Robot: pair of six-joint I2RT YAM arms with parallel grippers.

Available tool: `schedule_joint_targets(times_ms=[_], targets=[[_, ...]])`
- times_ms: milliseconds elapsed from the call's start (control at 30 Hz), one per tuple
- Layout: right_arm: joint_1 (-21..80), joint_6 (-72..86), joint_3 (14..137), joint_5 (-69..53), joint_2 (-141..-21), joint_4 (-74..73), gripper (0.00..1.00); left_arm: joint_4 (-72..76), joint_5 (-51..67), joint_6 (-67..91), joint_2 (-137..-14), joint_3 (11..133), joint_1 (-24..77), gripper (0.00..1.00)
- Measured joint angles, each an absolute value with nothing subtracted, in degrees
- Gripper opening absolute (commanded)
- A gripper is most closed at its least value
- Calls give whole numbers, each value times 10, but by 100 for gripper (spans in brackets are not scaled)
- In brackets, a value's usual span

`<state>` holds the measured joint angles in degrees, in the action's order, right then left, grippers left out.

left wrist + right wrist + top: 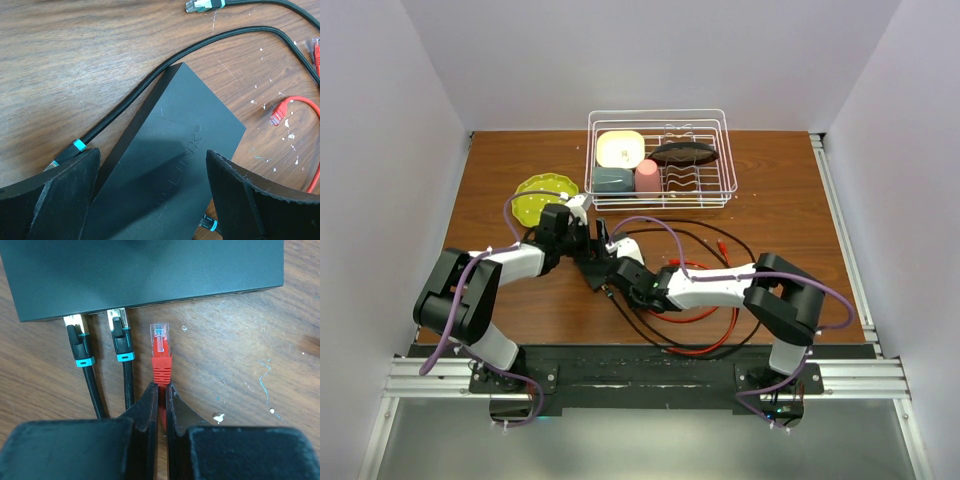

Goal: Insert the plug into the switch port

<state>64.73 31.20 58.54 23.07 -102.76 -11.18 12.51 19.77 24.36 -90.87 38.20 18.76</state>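
The switch (150, 270) is a flat matte-black box lying on the wooden table, also seen as the switch (175, 150) and the switch (592, 264). Two black plugs (120, 337) with cyan bands sit in its ports. My right gripper (161, 386) is shut on the red cable just behind the red plug (160, 347). The plug's clear tip points at the port edge, a small gap short of it, right of the black plugs. My left gripper (152, 151) is open, its wide jaws over the switch's two long sides. From above, the right gripper (618, 280) meets the left gripper (588, 240) at the switch.
A white wire rack (660, 206) at the back holds cups and a dark oval dish (685, 153). A green plate (542, 198) lies left of it. Loose red cable (705, 322) and black cable coil beside the right arm. A spare red plug (277, 112) and a green-banded plug (202, 6) lie beyond the switch.
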Motion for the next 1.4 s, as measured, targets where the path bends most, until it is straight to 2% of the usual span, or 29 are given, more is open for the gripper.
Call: schedule_joint_targets(times_ms=[600,867,1000,1400], targets=[[648,339,664,232,-1067,-218,0,123,198,242,-909,383,188,90],[648,344,678,236,-1076,-235,0,116,200,229,-908,383,185,75],[648,345,678,237,-1076,-235,0,115,212,229,-908,383,180,72],[636,345,697,234,-1091,-232,0,117,228,229,-908,383,169,70]])
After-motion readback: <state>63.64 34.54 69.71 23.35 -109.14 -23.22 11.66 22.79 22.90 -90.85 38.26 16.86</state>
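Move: My right hand still pinches the red plug. The free port in the switch's front face lies about 4 cm ahead and 2 cm left of that hand, at about its height. Of the two seated black plugs, the near one is some 2 cm ahead and 4 cm left, the outer one level with the hand and 6 cm left. My open left hand has the switch's middle roughly 3 cm back, 2 cm right and 2 below, and the port 6 cm back, 5 cm right. Keeping my grip behind the red plug's boot, I first hold my right hand in place and tip its fingers steeper, about 8 degrees and less to the left. Then I push forward and a little left, some 1 cm, bringing the clear tip up to the port side of the switch. Meanwhile my left fingers draw partly together around the switch as that hand shifts slightly left. ##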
